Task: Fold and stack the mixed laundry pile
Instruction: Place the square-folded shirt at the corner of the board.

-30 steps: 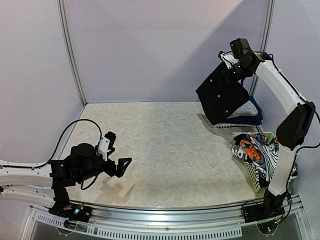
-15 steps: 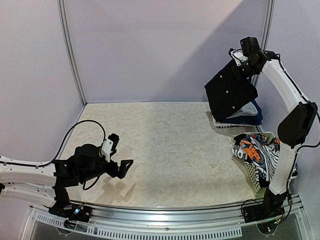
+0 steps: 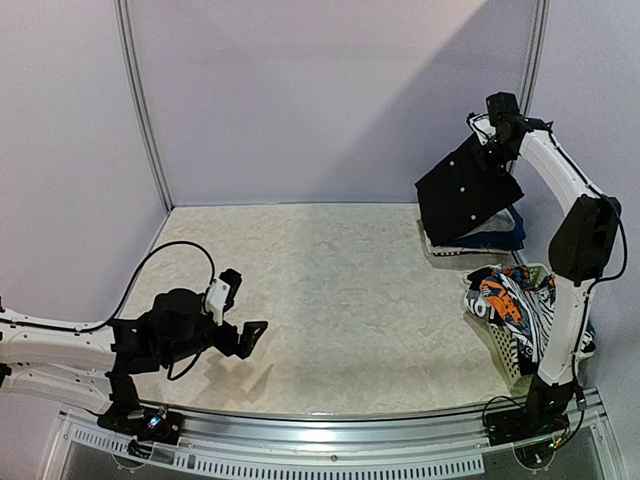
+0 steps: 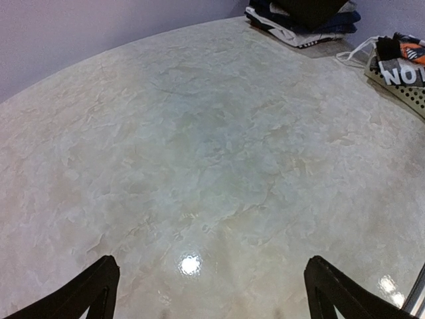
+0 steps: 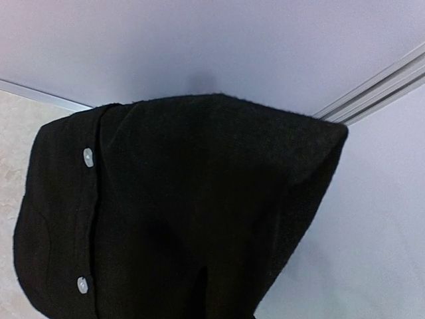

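Note:
A black buttoned garment [image 3: 465, 195] hangs from my right gripper [image 3: 497, 137], which is shut on its top edge high at the back right. The cloth dangles just above a folded stack [image 3: 492, 234] of navy, grey and white pieces. In the right wrist view the black garment [image 5: 186, 199] covers about half the frame and hides the fingers; two white buttons [image 5: 87, 157] show on its left. More of the laundry pile [image 3: 514, 304], orange-black-white and striped, lies in the basket. My left gripper [image 3: 242, 306] hovers low at the front left, open and holding nothing [image 4: 211, 266].
A white lattice basket [image 3: 508, 352] stands at the right edge beside the right arm's base, also seen far right in the left wrist view as the basket [image 4: 405, 86]. The folded stack [image 4: 305, 20] sits in the back corner against the wall.
My right gripper has carried the black garment to the right and back, from left of the stack to over it. The left arm has sunk slightly.

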You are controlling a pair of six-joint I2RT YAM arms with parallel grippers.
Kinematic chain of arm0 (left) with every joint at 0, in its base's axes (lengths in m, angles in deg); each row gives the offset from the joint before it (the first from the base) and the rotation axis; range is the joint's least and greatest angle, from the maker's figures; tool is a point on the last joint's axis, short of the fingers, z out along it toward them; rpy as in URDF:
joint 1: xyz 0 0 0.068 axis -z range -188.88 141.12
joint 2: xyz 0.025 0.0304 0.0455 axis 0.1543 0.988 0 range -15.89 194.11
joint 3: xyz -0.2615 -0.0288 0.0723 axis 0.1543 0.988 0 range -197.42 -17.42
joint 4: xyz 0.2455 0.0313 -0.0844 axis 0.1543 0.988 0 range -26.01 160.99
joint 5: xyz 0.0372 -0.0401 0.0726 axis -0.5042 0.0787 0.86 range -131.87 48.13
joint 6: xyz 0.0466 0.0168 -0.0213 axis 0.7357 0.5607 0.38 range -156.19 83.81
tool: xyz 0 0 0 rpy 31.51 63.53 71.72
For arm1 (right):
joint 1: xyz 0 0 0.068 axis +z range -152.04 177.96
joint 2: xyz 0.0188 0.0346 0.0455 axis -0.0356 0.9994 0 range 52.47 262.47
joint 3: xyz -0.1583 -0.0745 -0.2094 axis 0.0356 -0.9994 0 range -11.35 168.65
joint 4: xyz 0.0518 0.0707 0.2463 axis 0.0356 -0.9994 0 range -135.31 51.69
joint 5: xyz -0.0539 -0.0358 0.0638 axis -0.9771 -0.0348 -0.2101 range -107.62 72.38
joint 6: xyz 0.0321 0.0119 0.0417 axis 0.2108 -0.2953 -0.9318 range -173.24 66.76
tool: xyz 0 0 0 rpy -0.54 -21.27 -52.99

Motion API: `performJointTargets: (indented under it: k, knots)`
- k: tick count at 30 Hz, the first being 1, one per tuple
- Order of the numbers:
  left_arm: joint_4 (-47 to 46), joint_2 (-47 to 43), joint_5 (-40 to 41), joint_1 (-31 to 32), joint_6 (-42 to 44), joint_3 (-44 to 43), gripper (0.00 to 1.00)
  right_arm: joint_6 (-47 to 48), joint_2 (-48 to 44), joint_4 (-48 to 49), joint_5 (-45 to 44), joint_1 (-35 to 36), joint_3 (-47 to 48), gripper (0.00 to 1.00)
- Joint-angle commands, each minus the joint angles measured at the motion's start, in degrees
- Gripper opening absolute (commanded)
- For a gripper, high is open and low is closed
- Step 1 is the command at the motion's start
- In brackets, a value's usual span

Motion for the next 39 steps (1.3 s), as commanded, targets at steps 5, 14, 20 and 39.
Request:
performJointTargets:
  k: [5, 14, 20, 39]
  knots:
    - [-0.65, 2.06, 0.93, -0.55, 0.90, -2.16, 0.99, 4.02, 4.70, 9.01, -5.39, -1.82, -2.51, 0.00]
    - [-0.09, 2.88, 1.39, -0.55, 1.23, -2.57, 0.99, 6.57, 9.73, 14.55, -7.83, -4.25, -3.01, 0.00]
    - [-0.29, 2.84, 1.68, -0.55, 1.41, -2.48, 0.99, 7.03, 12.51, 17.96, -11.21, -5.24, -4.10, 0.00]
    - [0.69, 1.46, 1.28, -0.55, 0.88, -2.28, 0.99, 3.12, 13.66, 25.55, -26.82, -5.22, -7.83, 0.84]
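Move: The right gripper still pinches the black folded shirt by its upper corner. The laundry stack it goes to is about 6 cm farther out and 2 cm to the right, its middle some 21 cm below; the table's far right corner is roughly 19 cm ahead, 15 cm right, 28 cm down. The laundry basket sits about 21 cm back, 8 cm right and 22 cm below. From the left gripper, the stack is some 42 cm ahead, 50 cm right and 4 cm lower. Lower the right gripper about 12 cm while carrying the shirt some 10 cm right and 5 cm forward, laying it down over the stack; turn the wrist clockwise and let its left side sink, each by just under 20 degrees. Near the bottom, open the fingers about three quarters to let go at the shirt's right edge, still drifting right and starting to rise by a centimetre. ##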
